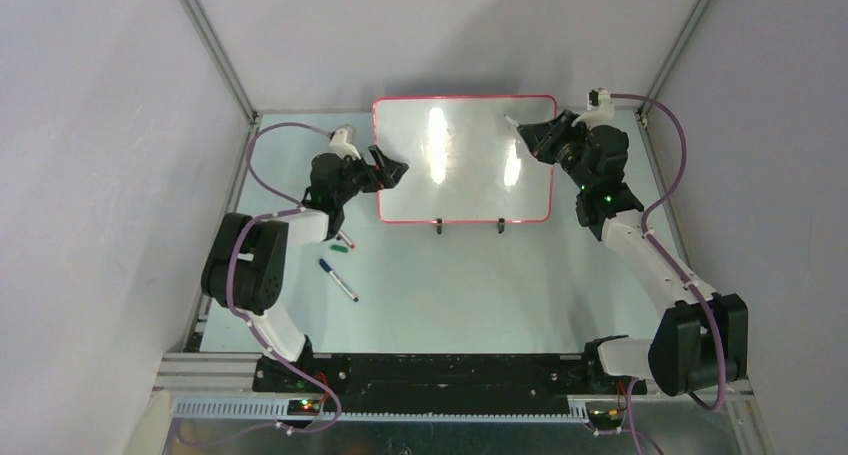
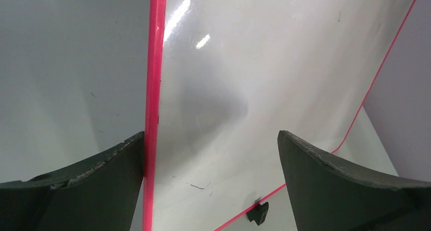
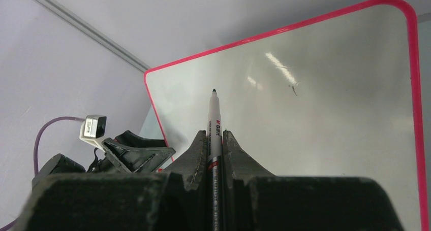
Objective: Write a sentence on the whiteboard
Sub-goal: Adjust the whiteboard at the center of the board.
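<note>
The whiteboard [image 1: 465, 175] stands upright at the back middle of the table, glossy white with a red-pink rim. Its face [image 3: 330, 114] carries only a tiny dark mark [image 3: 294, 90]; the sentence is not in view. My right gripper [image 3: 214, 134] is shut on a white marker [image 3: 213, 114] whose dark tip points at the board, just short of its upper right part [image 1: 512, 125]. My left gripper [image 2: 211, 134] stands open at the board's left edge. The red rim [image 2: 152, 89] runs beside its left finger, and the right finger hangs over the board's face.
Three loose markers lie on the table left of the board: a blue-capped one [image 1: 338, 280], a green one [image 1: 340, 246] and one more [image 1: 346, 238]. Two small black feet [image 1: 439, 226] hold the board up. Grey walls and metal posts close in the back corners.
</note>
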Motion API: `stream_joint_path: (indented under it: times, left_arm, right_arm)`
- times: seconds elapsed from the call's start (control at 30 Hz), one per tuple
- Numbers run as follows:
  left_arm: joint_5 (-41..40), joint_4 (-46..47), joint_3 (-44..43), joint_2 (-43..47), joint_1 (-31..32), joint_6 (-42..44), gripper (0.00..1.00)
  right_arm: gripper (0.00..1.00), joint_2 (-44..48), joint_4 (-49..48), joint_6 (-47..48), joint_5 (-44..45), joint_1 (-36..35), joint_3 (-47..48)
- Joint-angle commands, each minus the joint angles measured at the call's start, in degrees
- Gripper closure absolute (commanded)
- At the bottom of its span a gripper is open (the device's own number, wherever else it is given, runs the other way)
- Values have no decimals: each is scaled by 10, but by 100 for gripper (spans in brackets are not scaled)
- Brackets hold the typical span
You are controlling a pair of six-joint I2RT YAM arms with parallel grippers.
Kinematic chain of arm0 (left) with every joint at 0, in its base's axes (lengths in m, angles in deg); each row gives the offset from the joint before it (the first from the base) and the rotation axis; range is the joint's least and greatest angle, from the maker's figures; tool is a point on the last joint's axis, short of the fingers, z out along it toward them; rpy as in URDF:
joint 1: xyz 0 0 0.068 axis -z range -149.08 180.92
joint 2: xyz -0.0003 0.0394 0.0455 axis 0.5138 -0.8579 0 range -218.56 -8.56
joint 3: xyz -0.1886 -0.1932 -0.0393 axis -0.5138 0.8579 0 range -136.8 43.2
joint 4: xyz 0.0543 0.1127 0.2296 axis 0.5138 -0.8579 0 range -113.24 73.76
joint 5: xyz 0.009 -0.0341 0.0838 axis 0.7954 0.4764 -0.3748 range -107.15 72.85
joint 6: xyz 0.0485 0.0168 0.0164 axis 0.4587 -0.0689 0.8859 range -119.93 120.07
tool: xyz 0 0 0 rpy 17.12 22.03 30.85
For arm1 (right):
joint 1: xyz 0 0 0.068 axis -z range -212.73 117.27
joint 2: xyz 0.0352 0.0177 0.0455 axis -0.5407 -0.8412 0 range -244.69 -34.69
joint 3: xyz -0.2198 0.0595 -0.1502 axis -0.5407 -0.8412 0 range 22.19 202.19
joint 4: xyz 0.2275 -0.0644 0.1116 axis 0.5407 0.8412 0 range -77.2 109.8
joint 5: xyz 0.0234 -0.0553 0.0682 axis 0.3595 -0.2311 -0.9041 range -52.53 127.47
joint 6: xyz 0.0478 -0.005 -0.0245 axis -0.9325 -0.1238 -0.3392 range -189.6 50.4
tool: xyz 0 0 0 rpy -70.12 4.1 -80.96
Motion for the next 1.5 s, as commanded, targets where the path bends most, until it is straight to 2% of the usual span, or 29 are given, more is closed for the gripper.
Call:
stream_joint_path:
  times: [0.0, 0.27, 0.33, 0.4, 0.6, 0.93, 1.23, 1.47]
  left_arm:
    - [-9, 2, 6, 42, 10, 19, 1]
    - [-50, 27, 34, 76, 10, 24, 1]
    - [-62, 46, 49, 87, 10, 24, 1]
    - [-76, 70, 69, 98, 9, 25, 1]
    - [-108, 79, 82, 108, 6, 27, 1]
    - [-140, 95, 96, 118, -4, 19, 1]
    - [-129, 144, 122, 124, -28, -5, 0]
    - [-108, 176, 133, 122, -42, -27, 1]
  right_arm:
    - [100, 4, -15, 10, 6, -1, 12]
    - [100, 13, -10, 26, 15, -13, 13]
    - [100, 21, 8, 74, 88, -43, 20]
    - [100, 29, 6, 124, 162, -108, 21]
    - [100, 17, -54, 201, 257, -198, 9]
    - [100, 10, -76, 213, 256, -217, 8]
    - [100, 6, -42, 192, 266, -204, 25]
    - [100, -19, -1, 158, 240, -191, 59]
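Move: The whiteboard's middle lies about 12 cm to the left of the marker-holding right hand, 6 cm farther out and 18 cm below it; the board's right clip sits about 7 cm back, 3 cm left and 28 cm below that hand. From the left hand, the board's middle is some 16 cm right, 2 cm ahead and 2 cm down, its left clip 10 cm right, 9 cm back and 11 cm below, and the green cap 13 cm left, 14 cm back and 13 cm below. The left hand, its left finger against the board's red left edge at the start, comes free with fingers still wide, backing off about 6 cm left and 3 cm up while it turns some 15 degrees counter-clockwise and tips up a little. The right hand first waits, then swings quickly nearly 8 cm left and 3 cm back over the board towards its middle, left side rolling down about 15 degrees and fingers tipping up, before easing slightly right, forward and down, the marker still gripped with its tip off the surface. ##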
